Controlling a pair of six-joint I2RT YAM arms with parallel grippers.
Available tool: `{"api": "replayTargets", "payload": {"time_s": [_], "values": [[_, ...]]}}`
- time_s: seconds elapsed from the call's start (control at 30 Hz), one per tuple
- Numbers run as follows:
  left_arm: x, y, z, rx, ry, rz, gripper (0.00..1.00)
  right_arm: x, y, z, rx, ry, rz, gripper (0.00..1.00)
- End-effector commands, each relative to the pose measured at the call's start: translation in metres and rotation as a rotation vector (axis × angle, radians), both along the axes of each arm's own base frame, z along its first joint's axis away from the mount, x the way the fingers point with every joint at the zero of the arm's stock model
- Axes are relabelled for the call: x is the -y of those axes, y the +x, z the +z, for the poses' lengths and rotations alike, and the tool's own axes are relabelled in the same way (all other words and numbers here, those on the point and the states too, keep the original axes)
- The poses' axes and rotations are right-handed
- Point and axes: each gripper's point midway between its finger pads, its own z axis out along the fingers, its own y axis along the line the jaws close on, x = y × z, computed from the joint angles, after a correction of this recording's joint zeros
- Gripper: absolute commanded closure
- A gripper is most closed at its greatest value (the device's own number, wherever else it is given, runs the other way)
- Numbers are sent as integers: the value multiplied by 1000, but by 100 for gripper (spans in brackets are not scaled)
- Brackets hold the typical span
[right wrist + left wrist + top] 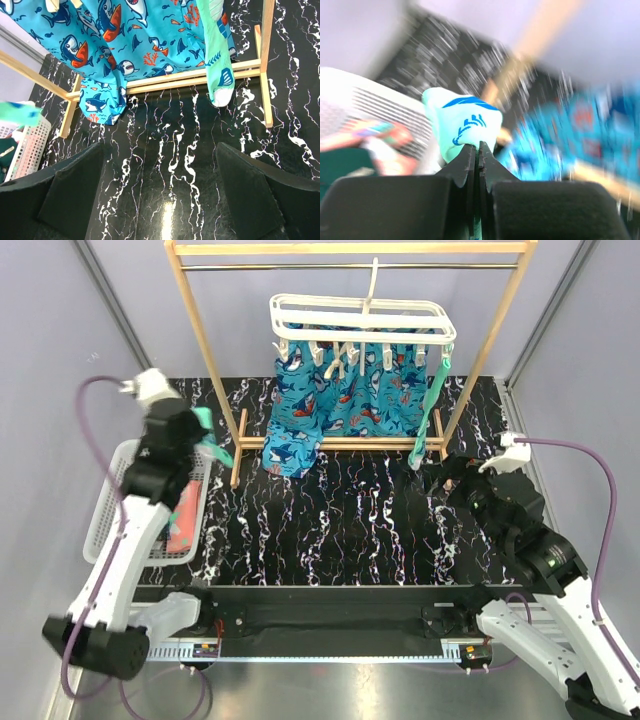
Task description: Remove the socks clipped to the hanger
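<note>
The white clip hanger (362, 318) hangs by its hook from the wooden stand's rail. A bright blue shark-print cloth hangs from its pegs, and one mint-green sock (431, 405) hangs at its right end. Both show in the right wrist view, the shark cloth (115, 45) and the mint sock (218, 60). My left gripper (203, 432) is over the basket's right side, shut on another mint-green sock (462, 120) with blue marks. My right gripper (160, 195) is open and empty above the table, in front of the stand's right foot (440, 475).
A white mesh basket (105, 502) stands at the left and holds a coral-pink sock (185, 530) and something dark teal. The tall wooden stand (205, 350) spans the back, with its base bars (200, 80) low on the black marbled table (340, 530).
</note>
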Motion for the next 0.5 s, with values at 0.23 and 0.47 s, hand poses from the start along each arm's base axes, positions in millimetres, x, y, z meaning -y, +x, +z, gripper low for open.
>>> {"api": "replayTargets", "payload": {"time_s": [0.23, 0.47], "values": [[-117, -31, -24, -64, -48, 389, 100, 5, -6, 7, 50, 5, 6, 0], [-136, -51, -139, -205, -407, 471, 68, 7, -9, 6, 45, 2, 7, 0]]}}
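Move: The mint-green sock, pinched in the left fingers, is bound for the white basket, whose middle lies roughly 10 cm back, 17 cm to the left and 24 cm below the left hand. Of the two nearest things, the coral sock inside the basket is about 16 cm back and 9 cm left of the hand, and the rack's left foot some 4 cm ahead and 7 cm right, both about 26 cm lower. From the right hand, the basket's middle lies about 72 cm left, 2 cm ahead and 24 cm below. The mint-green sock is swept left over the basket by the left hand, some 14 cm leftward and 5 cm back; the hand first rises about 4 cm, then plunges some 16 cm towards the basket. The wrist swings counter-clockwise by 25 to 30 degrees and tips down on the descent, while the fingers only start to open near the end, about a quarter of the way. ##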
